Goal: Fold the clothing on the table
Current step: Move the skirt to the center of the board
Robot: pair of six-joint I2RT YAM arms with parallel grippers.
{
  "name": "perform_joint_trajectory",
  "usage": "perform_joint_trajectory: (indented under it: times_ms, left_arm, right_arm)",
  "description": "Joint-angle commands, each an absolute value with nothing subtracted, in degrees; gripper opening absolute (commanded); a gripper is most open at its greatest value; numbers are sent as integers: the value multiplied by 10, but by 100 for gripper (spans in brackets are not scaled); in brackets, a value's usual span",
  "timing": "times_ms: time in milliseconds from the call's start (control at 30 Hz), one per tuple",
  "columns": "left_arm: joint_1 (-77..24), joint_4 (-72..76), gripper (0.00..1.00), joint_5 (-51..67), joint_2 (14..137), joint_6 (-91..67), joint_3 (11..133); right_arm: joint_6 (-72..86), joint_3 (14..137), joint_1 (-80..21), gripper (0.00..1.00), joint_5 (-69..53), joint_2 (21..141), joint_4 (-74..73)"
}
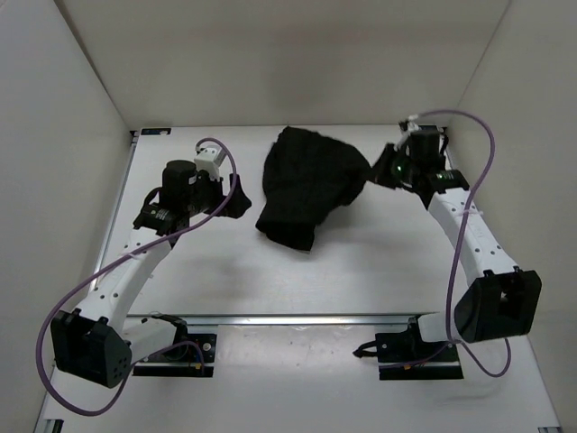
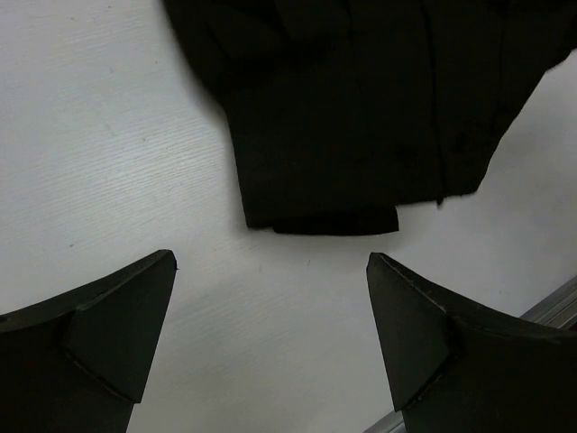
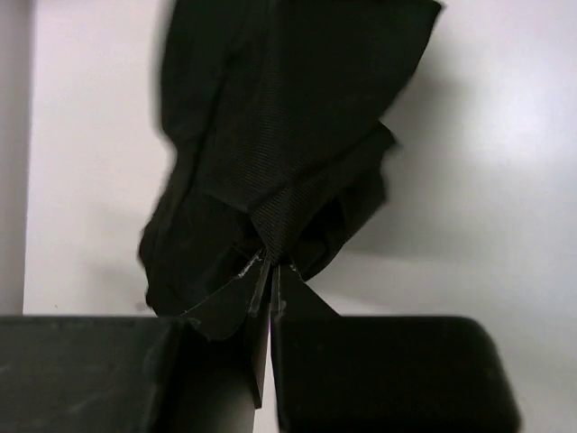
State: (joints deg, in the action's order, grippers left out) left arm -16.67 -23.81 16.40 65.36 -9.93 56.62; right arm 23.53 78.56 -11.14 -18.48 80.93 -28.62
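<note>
The black clothing (image 1: 306,185) lies bunched on the white table (image 1: 361,262), back of centre. My right gripper (image 1: 377,171) is at its right edge, shut on a pinch of the cloth. In the right wrist view the fingertips of that gripper (image 3: 273,263) meet on a ribbed fold of the clothing (image 3: 288,135), which hangs bunched beyond them. My left gripper (image 1: 242,200) stands open just left of the garment. In the left wrist view the left gripper (image 2: 270,271) holds nothing, and the hem of the clothing (image 2: 361,117) lies a little beyond its tips.
White enclosure walls (image 1: 81,108) rise on the left, back and right. A silver rail (image 1: 288,317) runs along the table's near edge, and shows as a rail (image 2: 554,307) in the left wrist view. Purple cables (image 1: 482,144) loop off both arms.
</note>
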Motion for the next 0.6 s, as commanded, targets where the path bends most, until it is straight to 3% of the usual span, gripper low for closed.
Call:
perform_joint_trajectory:
  times_ms: [0,67,133,200,333,467,567]
  left_arm:
    - [-177,-248,99,148,638,-91,566]
    - [-178,-248,99,159,640,-90,565]
    - [-181,-243,98,169,642,-92,559]
    - [-181,-239,99,184,646,-95,555]
    - [-185,-229,99,208,651,-103,533]
    - [-191,-215,99,247,650,-121,498]
    - [-220,-202,98,236,657,-146,476]
  right_arm:
    - [285,640,-77,0,-230,745,-206]
    - [277,594,-69,1,-229,731,-227]
    - [265,558,-65,17,-200,718,-249]
    - [264,522,-41,53,-199,702,-258]
    - [251,526,-7,93,-197,664,-263]
    - [240,547,-43,98,-179,663,-296]
    - [273,527,-104,94,-197,671,-282]
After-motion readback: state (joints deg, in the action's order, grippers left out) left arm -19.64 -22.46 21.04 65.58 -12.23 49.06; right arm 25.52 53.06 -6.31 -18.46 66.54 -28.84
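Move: The right hand grips a gathered corner of the raised skirt; the board's centre, where the skirt is being taken, lies about 17 cm to its left, 7 cm back and 16 cm below. The skirt's body hangs roughly 13 cm to its left, level with it, 10 cm lower; the near hem is 18 cm left and 12 cm back. From the left hand the centre is some 14 cm right, level ahead, 11 cm below. Right hand swings 14 cm down and 8 back, opens, releasing the skirt, then rises slightly; open left hand sinks. ##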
